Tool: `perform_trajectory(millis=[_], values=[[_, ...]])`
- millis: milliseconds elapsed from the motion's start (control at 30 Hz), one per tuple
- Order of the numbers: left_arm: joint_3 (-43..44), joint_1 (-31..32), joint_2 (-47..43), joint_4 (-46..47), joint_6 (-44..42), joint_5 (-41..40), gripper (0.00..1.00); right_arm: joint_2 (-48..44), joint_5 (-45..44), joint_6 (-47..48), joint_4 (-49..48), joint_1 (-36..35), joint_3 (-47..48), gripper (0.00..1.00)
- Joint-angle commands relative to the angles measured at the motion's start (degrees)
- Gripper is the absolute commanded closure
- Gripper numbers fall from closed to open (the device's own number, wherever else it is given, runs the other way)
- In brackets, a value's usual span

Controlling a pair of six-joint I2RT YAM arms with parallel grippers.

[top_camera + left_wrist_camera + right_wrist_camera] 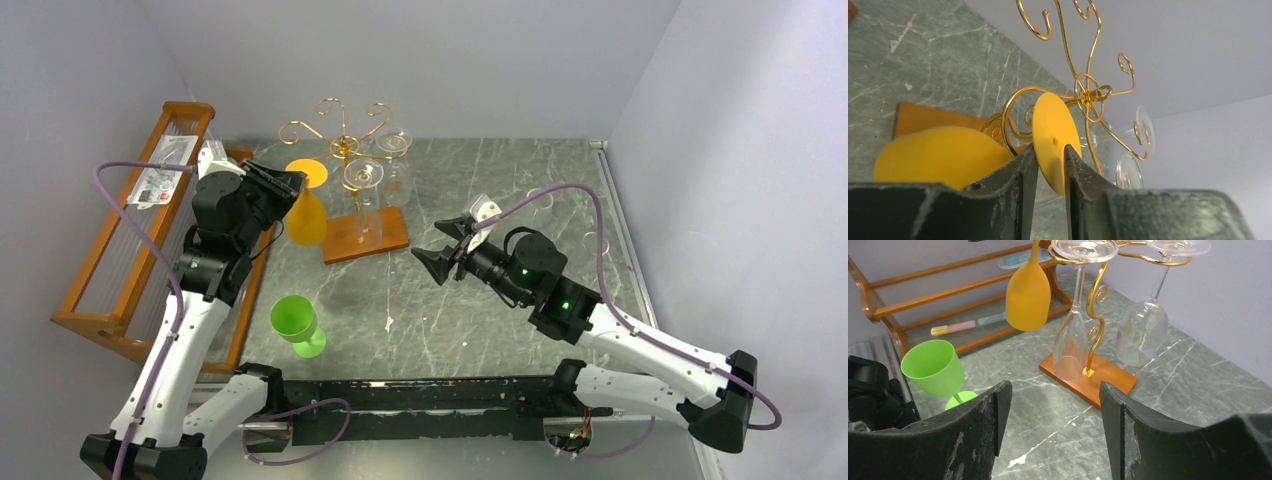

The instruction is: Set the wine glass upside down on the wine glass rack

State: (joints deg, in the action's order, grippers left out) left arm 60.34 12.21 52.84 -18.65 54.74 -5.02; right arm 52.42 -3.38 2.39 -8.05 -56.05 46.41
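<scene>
The yellow wine glass point(307, 220) hangs upside down at the left of the gold wire wine glass rack point(343, 140). Its round foot point(1053, 135) rests in a curled gold arm point(1013, 107) and its bowl point(1028, 290) points down. My left gripper point(292, 185) is at the foot. Its jaws stand slightly apart on either side of the disc, with table showing in the gap below. My right gripper point(440, 255) hovers open over the table to the right of the rack's wooden base point(1098, 377). Nothing is between its fingers point(993, 410).
Two clear glasses point(1070, 347) point(1142, 332) hang upside down on the same rack. A green glass point(295, 320) stands upright on the table near the left arm. A big wooden shelf point(110, 250) with ribbed panels runs along the left wall.
</scene>
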Motion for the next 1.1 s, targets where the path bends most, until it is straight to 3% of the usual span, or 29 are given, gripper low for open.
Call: perform_trajectory(millis=[0,300,467,567,767,900,1067], values=[[2.17,-0.52,-0.61,-7.2,-4.05,1.45,0.67,0.71,0.84,-2.99,2.78,-0.22,2.56,0.32],[4.08,-0.52,-4.6,-15.46,-9.19,-1.32,0.38,2.7,3.16,-10.22,5.42,-0.19,3.01,0.31],[0.88,-0.52,-11.0,-18.03,-12.42,-4.83,0.2,3.82,0.09,-15.97,3.62,-0.16,2.46,0.32],[1.8,-0.52,-13.93,-18.53,-16.03,-6.74,0.11,5.8,2.88,-18.82,2.04,-0.2,2.1,0.32],[3.97,-0.52,-17.45,-17.92,-22.41,-7.1,0.06,13.81,12.37,-26.02,-2.86,-1.21,2.34,0.34],[3.7,-0.52,-18.69,-16.65,-25.13,-4.03,0.06,19.47,1.57,-28.89,-5.32,-9.2,3.3,0.34],[5.55,-0.52,-19.12,-18.93,-26.76,-6.11,0.07,27.19,-17.3,-33.76,-0.04,-19.56,10.22,0.34]])
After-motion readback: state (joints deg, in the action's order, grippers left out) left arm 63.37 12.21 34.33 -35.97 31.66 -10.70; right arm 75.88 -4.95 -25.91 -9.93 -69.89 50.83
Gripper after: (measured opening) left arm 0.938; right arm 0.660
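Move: The orange wine glass hangs at my left fingertips, its middle about 2 cm ahead, 1 cm right and 7 cm below. Of my left hand, the rack's stand is 9 cm ahead, 6 cm right and 17 cm below; the clear flute is 3 cm ahead, 10 cm right, 12 cm below. From my right hand the green glass lies roughly 25 cm left, 5 cm back and 25 cm below, the flute 15 cm ahead, 11 cm left, 10 cm below. My left fingers, already parted around the orange glass's foot, spread wide as I draw that hand back about 10 cm and some 5 cm left, away from the rack, rolling its left side up. Meanwhile my open right hand, slow at first, swings left and down, then also back, towards the green glass, tipping down about 30 degrees. ##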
